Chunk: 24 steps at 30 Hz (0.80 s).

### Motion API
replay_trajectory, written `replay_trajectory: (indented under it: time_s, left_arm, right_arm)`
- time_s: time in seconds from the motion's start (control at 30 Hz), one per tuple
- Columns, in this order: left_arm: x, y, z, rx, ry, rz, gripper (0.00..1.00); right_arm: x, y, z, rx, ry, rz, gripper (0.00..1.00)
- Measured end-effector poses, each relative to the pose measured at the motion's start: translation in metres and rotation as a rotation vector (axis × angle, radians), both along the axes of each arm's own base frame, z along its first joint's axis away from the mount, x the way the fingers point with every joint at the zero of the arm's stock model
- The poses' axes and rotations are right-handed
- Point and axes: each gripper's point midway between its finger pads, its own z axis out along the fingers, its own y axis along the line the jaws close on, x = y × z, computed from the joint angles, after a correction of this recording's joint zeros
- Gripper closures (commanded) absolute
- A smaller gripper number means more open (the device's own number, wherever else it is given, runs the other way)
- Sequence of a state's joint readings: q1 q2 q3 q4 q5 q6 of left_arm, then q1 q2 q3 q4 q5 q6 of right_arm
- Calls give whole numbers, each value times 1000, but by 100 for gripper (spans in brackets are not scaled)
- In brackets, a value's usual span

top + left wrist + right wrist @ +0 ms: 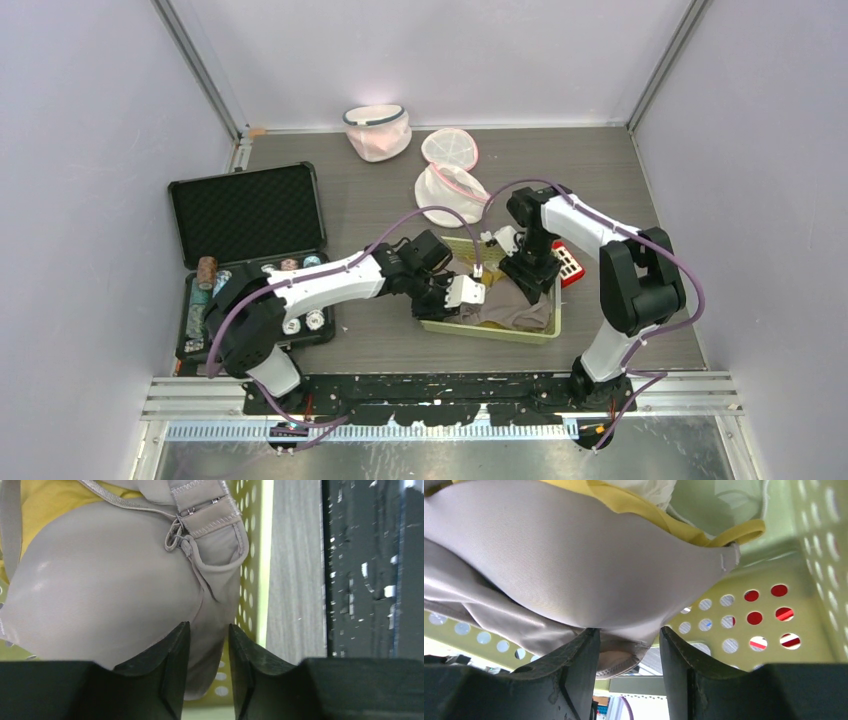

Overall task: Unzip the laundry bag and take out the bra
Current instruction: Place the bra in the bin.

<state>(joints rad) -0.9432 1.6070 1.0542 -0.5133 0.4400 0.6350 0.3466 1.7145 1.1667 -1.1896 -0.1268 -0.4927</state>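
Note:
A taupe bra [515, 310] lies in a yellow-green perforated tray [492, 333] between the two arms. My left gripper [478, 296] reaches in from the tray's left. In the left wrist view its fingers [172, 650] stand apart with the bra's fabric [110, 585] lying loose beyond and between the tips. My right gripper [523, 280] comes down from the tray's far side, jaws apart [629, 632], with a bra cup [574, 565] resting across its fingertips. Yellow fabric [634, 505] lies beyond it. A white mesh laundry bag [450, 180] lies open at the back.
A second white bag [378, 131] with a grey rim sits near the back wall. An open black case [245, 215] with small spools [205, 272] stands at the left. A red object [568, 262] lies just right of the tray. Walls close in on three sides.

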Motion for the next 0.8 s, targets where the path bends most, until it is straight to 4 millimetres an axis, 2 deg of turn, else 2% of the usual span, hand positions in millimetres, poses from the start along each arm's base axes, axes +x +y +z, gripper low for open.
replay_trajectory:
  time_s: [0.17,0.23,0.33,0.47,0.63,0.8]
  left_arm:
    - [-14,-4,15,-22,54,69,49]
    - [-14,-4,23,-35,66,107,43]
    - [-8,-4,38,-68,77,165,36]
    - [20,10,76,-176,99,304,30]
    - [61,27,141,-338,53,435,28]
    - [95,38,196,-467,30,517,26]
  right_arm:
    - [7,-2,4,-7,-27,24,45]
    - [13,3,13,19,-44,32,43]
    - [26,16,41,100,-119,51,41]
    - [28,27,86,203,-227,78,31]
    - [32,36,131,291,-363,68,17]
    - [65,46,166,370,-522,-3,8]
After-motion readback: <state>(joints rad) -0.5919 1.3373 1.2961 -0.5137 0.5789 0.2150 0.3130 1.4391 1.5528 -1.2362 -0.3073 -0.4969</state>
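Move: The bra already lies in the bin, its middle about 7 cm right of the left hand and 2 cm ahead, some 4 cm lower. From the right hand it is about 11 cm left, 1 cm back and 3 cm lower. The white bag stands about 18 cm ahead of the right hand and 17 cm left; the red rack is 5 cm ahead of that hand and 4 cm right, both slightly lower. Both hands rise nearly 20 cm and move forward, away from the bra and out of the bin, fingers opening wider. ##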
